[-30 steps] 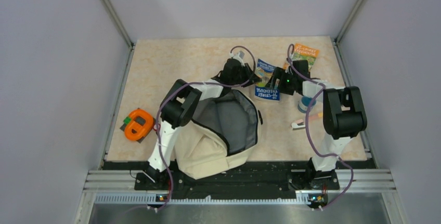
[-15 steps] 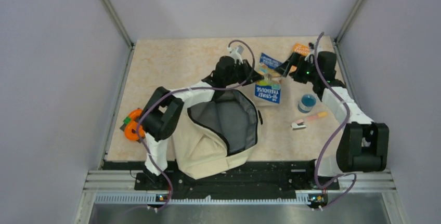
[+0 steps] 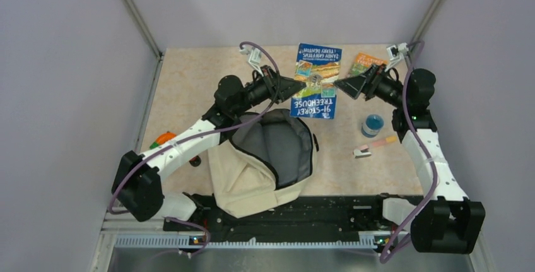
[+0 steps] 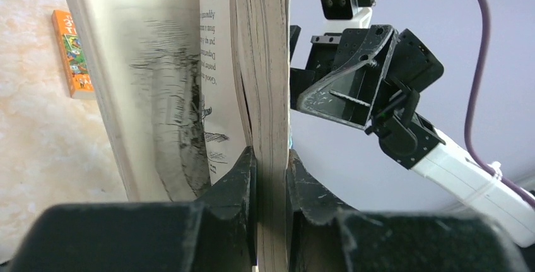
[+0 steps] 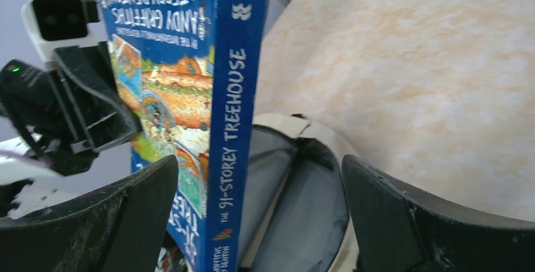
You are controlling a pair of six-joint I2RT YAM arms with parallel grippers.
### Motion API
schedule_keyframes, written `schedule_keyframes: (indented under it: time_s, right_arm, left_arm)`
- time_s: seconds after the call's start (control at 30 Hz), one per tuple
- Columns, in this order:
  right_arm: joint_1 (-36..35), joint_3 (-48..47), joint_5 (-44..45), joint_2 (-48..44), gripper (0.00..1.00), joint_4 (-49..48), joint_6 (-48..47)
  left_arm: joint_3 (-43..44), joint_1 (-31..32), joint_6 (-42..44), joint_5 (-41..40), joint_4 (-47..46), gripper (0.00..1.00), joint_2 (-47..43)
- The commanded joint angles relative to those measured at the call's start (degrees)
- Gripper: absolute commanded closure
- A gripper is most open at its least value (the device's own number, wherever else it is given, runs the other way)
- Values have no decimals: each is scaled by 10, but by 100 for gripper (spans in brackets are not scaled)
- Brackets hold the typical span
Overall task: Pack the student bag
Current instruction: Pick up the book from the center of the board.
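The student bag (image 3: 252,180) lies near the front edge of the table, cream fabric with its mouth open and the grey lining (image 5: 296,190) showing. Above its far rim a blue paperback, "The 91-Storey Treehouse" (image 3: 315,79), hangs in the air. My left gripper (image 3: 298,88) is shut on the book's page edge (image 4: 272,127), and loose pages fan off to the left. My right gripper (image 3: 340,86) stands wide open at the book's right side. The spine (image 5: 230,146) sits between its fingers (image 5: 139,209) without being pinched.
An orange book (image 3: 368,62) lies at the back right corner. A small blue jar (image 3: 372,124) and a pink-and-white pen-like item (image 3: 373,146) sit to the right of the bag. An orange tape measure (image 3: 165,138) peeks out from behind the left arm.
The blue book has risen off the table and now hangs above the bag's far rim in my left gripper. My right gripper has opened wide and risen beside the book.
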State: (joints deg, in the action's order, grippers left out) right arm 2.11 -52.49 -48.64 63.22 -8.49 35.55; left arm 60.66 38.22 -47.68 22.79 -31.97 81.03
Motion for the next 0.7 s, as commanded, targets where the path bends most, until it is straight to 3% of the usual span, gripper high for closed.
schedule_keyframes:
  time_s: [0.0, 0.2, 0.43, 0.67]
  right_arm:
    - [-6, 19, -121, -30, 1, -132, 85]
    - [-51, 7, -132, -27, 1, -127, 82]
    - [-92, 11, -139, -6, 9, -165, 106]
    - [-92, 26, -136, 3, 32, -220, 149]
  left_arm:
    - [-25, 15, 28, -5, -58, 100, -71]
    - [-34, 23, 34, -12, -57, 100, -97]
    - [-34, 30, 38, -15, -63, 100, -100]
    - [-32, 31, 41, -16, -62, 100, -97]
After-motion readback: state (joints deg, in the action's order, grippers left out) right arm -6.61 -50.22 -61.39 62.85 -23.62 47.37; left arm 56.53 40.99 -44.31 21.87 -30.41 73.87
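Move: The left gripper already holds the blue book by its page edge; the book's middle lies about 5 cm to its right and 2 cm ahead, roughly 1 cm higher. The bag's mouth is some 7 cm back, 7 cm left and 27 cm below. From the right gripper, the book's middle is about 12 cm left, 1 cm back and 2 cm up; the cup stands 14 cm right, level fore-and-aft, 24 cm down, and the orange book 23 cm ahead, 12 cm right, 27 cm down. Swing the open right gripper left and back, some 6 cm each way, with a slight rise, turning it about 20 degrees counter-clockwise so that its fingers come to either side of the blue book's spine; begin closing them late, stopping well short of shut. Keep the left grip on the page edge and draw the book back about 4 cm before holding it there. ##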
